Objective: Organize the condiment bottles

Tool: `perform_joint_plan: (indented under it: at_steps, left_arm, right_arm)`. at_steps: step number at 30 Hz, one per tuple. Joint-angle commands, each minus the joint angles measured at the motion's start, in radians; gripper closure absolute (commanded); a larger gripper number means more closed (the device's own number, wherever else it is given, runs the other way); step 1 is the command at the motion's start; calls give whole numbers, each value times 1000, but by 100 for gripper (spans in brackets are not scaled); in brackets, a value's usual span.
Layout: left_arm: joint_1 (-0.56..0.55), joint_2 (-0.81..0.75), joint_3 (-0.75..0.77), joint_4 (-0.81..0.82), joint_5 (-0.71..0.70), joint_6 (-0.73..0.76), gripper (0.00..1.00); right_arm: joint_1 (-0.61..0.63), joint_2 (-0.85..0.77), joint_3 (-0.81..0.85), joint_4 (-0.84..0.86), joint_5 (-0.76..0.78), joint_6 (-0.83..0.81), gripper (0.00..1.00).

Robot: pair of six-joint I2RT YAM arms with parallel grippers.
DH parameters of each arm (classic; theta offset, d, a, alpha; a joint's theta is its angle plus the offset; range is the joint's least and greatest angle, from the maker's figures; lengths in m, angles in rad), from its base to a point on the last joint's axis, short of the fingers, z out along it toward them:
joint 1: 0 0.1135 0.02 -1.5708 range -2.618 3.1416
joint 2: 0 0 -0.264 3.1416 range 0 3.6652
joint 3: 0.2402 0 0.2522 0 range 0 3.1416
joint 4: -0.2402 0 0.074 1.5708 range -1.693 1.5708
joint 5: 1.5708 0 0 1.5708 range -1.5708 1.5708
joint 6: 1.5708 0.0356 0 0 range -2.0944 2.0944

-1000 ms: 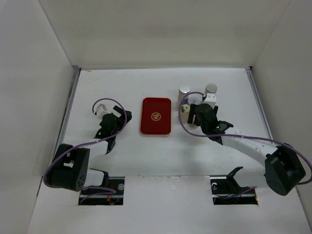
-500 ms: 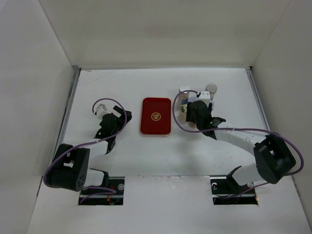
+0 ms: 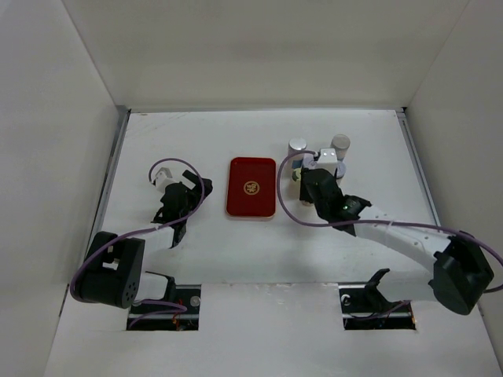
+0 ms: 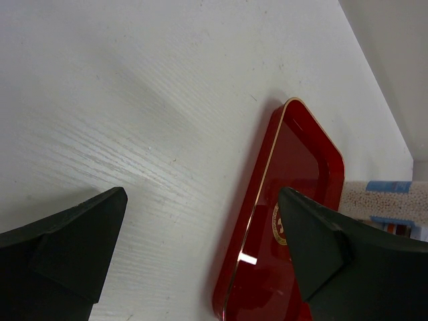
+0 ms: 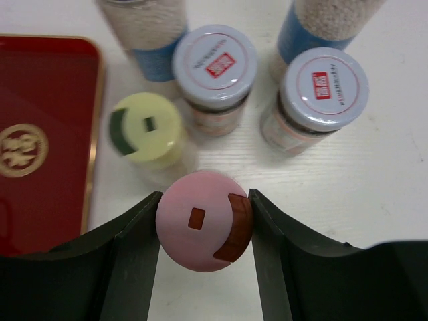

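Observation:
Several condiment jars stand in a cluster right of the red tray [image 3: 251, 187]. In the right wrist view my right gripper [image 5: 204, 200] is shut on the pink-lidded jar [image 5: 202, 229], with one finger on each side of the lid. Beyond it stand a yellow-lidded jar [image 5: 146, 127], two silver-lidded jars [image 5: 214, 59] [image 5: 324, 81] and two taller blue-banded jars [image 5: 148, 30] [image 5: 314, 27]. From above, the right gripper [image 3: 308, 187] covers the pink jar. My left gripper [image 3: 187, 188] is open and empty, left of the tray, and it also shows in the left wrist view [image 4: 200, 200].
The tray is flat and empty, and shows in the left wrist view [image 4: 294, 174] and the right wrist view [image 5: 40, 134]. White walls enclose the table on three sides. Cables loop over both wrists. A jar with a blue label [image 4: 381, 200] shows beyond the tray.
My right arm has swung at the jar cluster, its elbow moving in and back out, and the gripper now sits a little nearer and higher. The left arm has not moved.

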Motion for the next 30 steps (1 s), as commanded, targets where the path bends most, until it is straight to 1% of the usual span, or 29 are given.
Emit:
perform_joint_plan:
  at_steps: [1,3,5,7,10,15,19,22,26,30]
  left_arm:
    - [-2,-22,13,48,-8,2,0]
    - [-6,-30,10,48,-14,2,0]
    - [4,-33,6,48,-17,2,0]
    - [5,-45,1,48,-10,1,0]
    - [-1,-62,-3,48,-25,4,0]
    - [17,-51,-3,48,-5,4,0]
    - [24,-42,-3,48,-3,3,0]
    - [21,-45,-3,48,-5,1,0]
    - [30,-37,-3,48,1,1,0]
    - [27,-46,-3,50,-8,2,0]
  right_arm:
    - [80,-55,63,-43,0,21,55]
    - [130,-30,111,-17,-38,30,55]
    - [150,41,172,60,-94,20,55]
    - [153,133,243,138,-149,-6,55]
    - [153,303,380,233,-174,-42,55]
    - [137,587,653,238,-200,-89,56]
    - [103,699,776,221,-224,-92,56]
    - [81,754,826,204,-235,-91,56]
    - [72,800,837,206,-259,-86,55]
    - [71,828,846,215,-247,-81,54]
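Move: The right hand already holds the pink-capped bottle clear of the table; the red tray's middle is about 18 cm to its left, 7 cm ahead and 11 cm below. The yellow-capped bottle stands some 6 cm ahead and 3 cm left; beyond it the tall silver-capped bottle, 14 cm ahead and 4 cm left of the hand. From the left hand, the tray lies about 17 cm right, level with it, slightly below. The right hand carries the pink-capped bottle up, about 20 cm left, then forward and down to the tray. ##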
